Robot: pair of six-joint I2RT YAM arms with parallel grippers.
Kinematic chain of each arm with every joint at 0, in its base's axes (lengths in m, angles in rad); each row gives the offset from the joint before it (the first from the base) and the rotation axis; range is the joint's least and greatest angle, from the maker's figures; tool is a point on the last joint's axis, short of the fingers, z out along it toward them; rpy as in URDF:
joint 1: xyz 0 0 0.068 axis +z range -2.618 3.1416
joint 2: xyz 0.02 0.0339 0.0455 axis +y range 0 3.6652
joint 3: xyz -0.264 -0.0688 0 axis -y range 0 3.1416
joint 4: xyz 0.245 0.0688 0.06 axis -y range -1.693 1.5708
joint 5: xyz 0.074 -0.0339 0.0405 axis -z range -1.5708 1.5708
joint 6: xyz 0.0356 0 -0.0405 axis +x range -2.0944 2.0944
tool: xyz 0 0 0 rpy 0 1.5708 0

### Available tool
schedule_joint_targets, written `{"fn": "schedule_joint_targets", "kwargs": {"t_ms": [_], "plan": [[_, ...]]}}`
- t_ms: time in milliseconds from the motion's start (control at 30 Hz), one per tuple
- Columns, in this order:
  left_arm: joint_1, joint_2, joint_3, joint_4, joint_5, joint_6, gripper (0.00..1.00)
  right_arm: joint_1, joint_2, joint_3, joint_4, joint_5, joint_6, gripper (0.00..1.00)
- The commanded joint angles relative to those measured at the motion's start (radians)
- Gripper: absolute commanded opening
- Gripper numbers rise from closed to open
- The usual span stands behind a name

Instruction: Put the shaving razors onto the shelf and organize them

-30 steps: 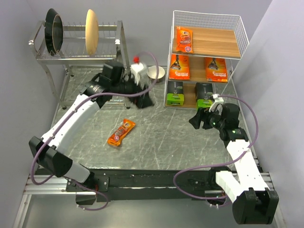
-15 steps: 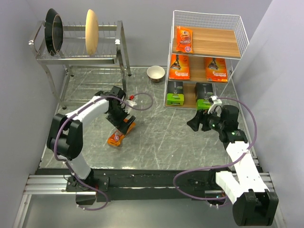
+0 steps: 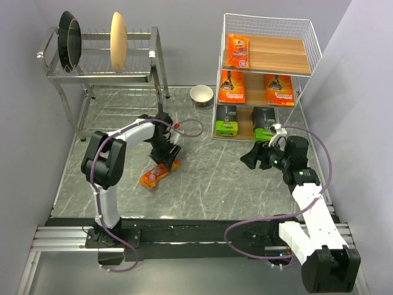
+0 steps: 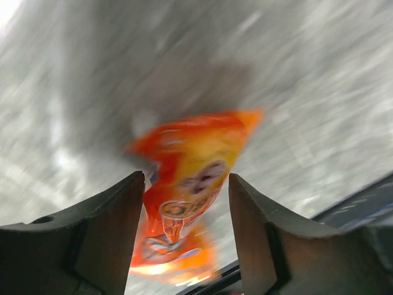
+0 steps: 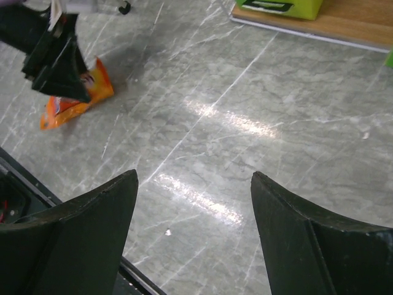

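Observation:
A narrow orange blister pack (image 3: pixel 155 175) (image 4: pixel 184 172) lies flat on the marble table, left of centre. My left gripper (image 3: pixel 167 153) (image 4: pixel 187 230) is down over its upper end, open, with a finger on each side of the pack and a gap still showing on the right. The shelf (image 3: pixel 310 58) at the back right holds another orange blister pack (image 3: pixel 238 50) on the top board, two flat orange cards (image 3: pixel 232 86) (image 3: pixel 279 90) on the middle board and two dark grey boxes (image 3: pixel 226 120) (image 3: pixel 264 123) on the bottom. My right gripper (image 3: pixel 249 157) (image 5: pixel 193 178) hangs open and empty before the shelf.
A steel dish rack (image 3: pixel 104 61) with plates stands at the back left. A small bowl (image 3: pixel 201 94) sits between it and the shelf. The black rail (image 3: pixel 196 230) runs along the table's near edge.
My left arm swung down from near the dish rack onto the orange pack, and its jaws have narrowed around it. The right arm has hardly moved.

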Motion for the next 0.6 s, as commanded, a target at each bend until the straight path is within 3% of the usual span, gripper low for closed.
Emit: {"fn": "schedule_joint_targets", "kwargs": {"t_ms": [0,133,200,267,333,467,567], "plan": [[-0.085,0.010,0.061,0.012,0.166,-0.240,0.62,0.067,0.007,-0.022,0.040,0.003,0.091,0.80],[-0.197,0.064,0.107,0.053,0.250,-0.407,0.59,0.152,0.028,-0.069,0.075,0.031,0.183,0.80],[-0.216,0.110,0.128,0.058,0.266,-0.476,0.50,0.176,0.057,-0.094,0.086,0.025,0.255,0.80],[-0.215,0.159,0.139,0.058,0.254,-0.495,0.33,0.210,0.085,-0.103,0.092,0.026,0.280,0.80],[-0.202,0.191,0.154,0.038,0.254,-0.492,0.33,0.241,0.097,-0.109,0.114,0.028,0.301,0.80],[-0.158,0.213,0.139,0.067,0.287,-0.535,0.13,0.273,0.122,-0.120,0.151,0.023,0.370,0.80],[-0.109,0.181,0.090,0.119,0.321,-0.616,0.05,0.323,0.143,-0.138,0.206,0.022,0.405,0.80]]}}
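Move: The orange razor pack lies between the left hand's still-open fingers, its middle about 3 cm back, 3 cm to the left and 2 cm below. The drying rack's near right foot is some 11 cm straight ahead, and the left green razor box about 20 cm ahead and 23 cm to the right. From the right hand, the pack lies some 34 cm left, 2 cm back and 16 cm below. Left hand drags the razor pack about 12 cm right, pinching its far end; open right hand sinks leftward. ##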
